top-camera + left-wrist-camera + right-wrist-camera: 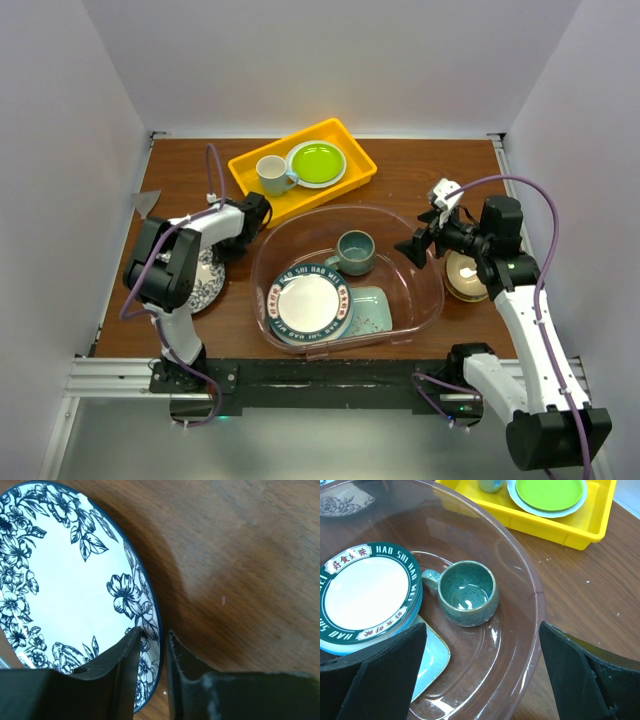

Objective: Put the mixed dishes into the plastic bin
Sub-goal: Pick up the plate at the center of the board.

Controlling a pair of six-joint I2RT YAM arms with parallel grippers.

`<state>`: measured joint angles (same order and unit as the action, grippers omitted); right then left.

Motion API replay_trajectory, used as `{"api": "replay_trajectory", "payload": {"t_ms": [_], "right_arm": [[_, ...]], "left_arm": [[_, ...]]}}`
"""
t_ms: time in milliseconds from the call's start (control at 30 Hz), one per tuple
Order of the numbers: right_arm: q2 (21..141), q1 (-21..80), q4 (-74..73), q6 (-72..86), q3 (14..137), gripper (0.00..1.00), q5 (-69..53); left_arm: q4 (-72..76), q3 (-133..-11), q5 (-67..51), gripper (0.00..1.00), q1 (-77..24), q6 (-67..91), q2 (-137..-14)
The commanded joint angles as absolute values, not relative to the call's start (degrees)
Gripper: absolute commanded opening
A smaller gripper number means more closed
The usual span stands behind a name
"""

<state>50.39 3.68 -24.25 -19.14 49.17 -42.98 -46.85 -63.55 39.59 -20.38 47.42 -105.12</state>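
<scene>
A blue-floral plate [207, 280] [65, 580] lies on the wooden table left of the plastic bin [428, 292] [536, 597]. My left gripper [230, 250] [154, 632] straddles the plate's right rim, one finger over the plate and one outside it, with a narrow gap left. Inside the bin are a dark teal mug [355, 250] [467, 592], a white plate with red-and-green lettering [310, 303] [365, 592] and, under that plate, a mint-green tray [377, 312] [427, 665]. My right gripper [412, 248] [482, 630] hangs wide open and empty over the bin's right side. A tan bowl [465, 275] sits right of the bin, partly hidden by the right arm.
A yellow tray [250, 165] [560, 532] stands behind the bin, holding a white mug [270, 173] and a lime-green plate [317, 162] [550, 492]. A small grey piece [148, 203] lies at the table's left edge. White walls close in the table.
</scene>
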Motion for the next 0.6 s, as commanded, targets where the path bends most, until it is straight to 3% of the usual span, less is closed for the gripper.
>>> {"api": "replay_trajectory", "payload": {"t_ms": [0,167,567], "right_arm": [[49.31,3.60,-23.47,-19.95,49.48,0.99,-42.45],[49.13,3.60,-23.38,-19.95,49.40,0.99,-42.10],[49.31,3.60,-23.20,-19.95,49.31,0.99,-41.75]], "left_arm": [[-47.99,-65.13,41.66,0.24,-20.04,49.48,-105.47],[-47.29,-64.86,41.75,0.00,-20.04,48.61,-104.16],[-47.55,-65.04,39.99,0.00,-20.21,47.55,-94.06]]}}
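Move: The floral plate lies flat with its rim between the left hand's fingertips; its centre is some 8 cm to the left, 6 cm back and 1 cm below. The spatula lies about 18 cm left and 9 cm ahead, while the plastic bin's middle is roughly 31 cm to the right and 5 cm back. The mug in the yellow tray stands 14 cm right, 19 cm ahead. From the right hand the plate is about 53 cm left, 2 cm back, 23 cm below. The floral plate's rim gets pinched as the left gripper, still about a third open around it, closes nearly shut while edging some 2 cm left and 1 cm back over the plate. Holding the rim, the left hand then rises, faster at the end, to about 3 cm above its start, with only a slight roll, left side up. ##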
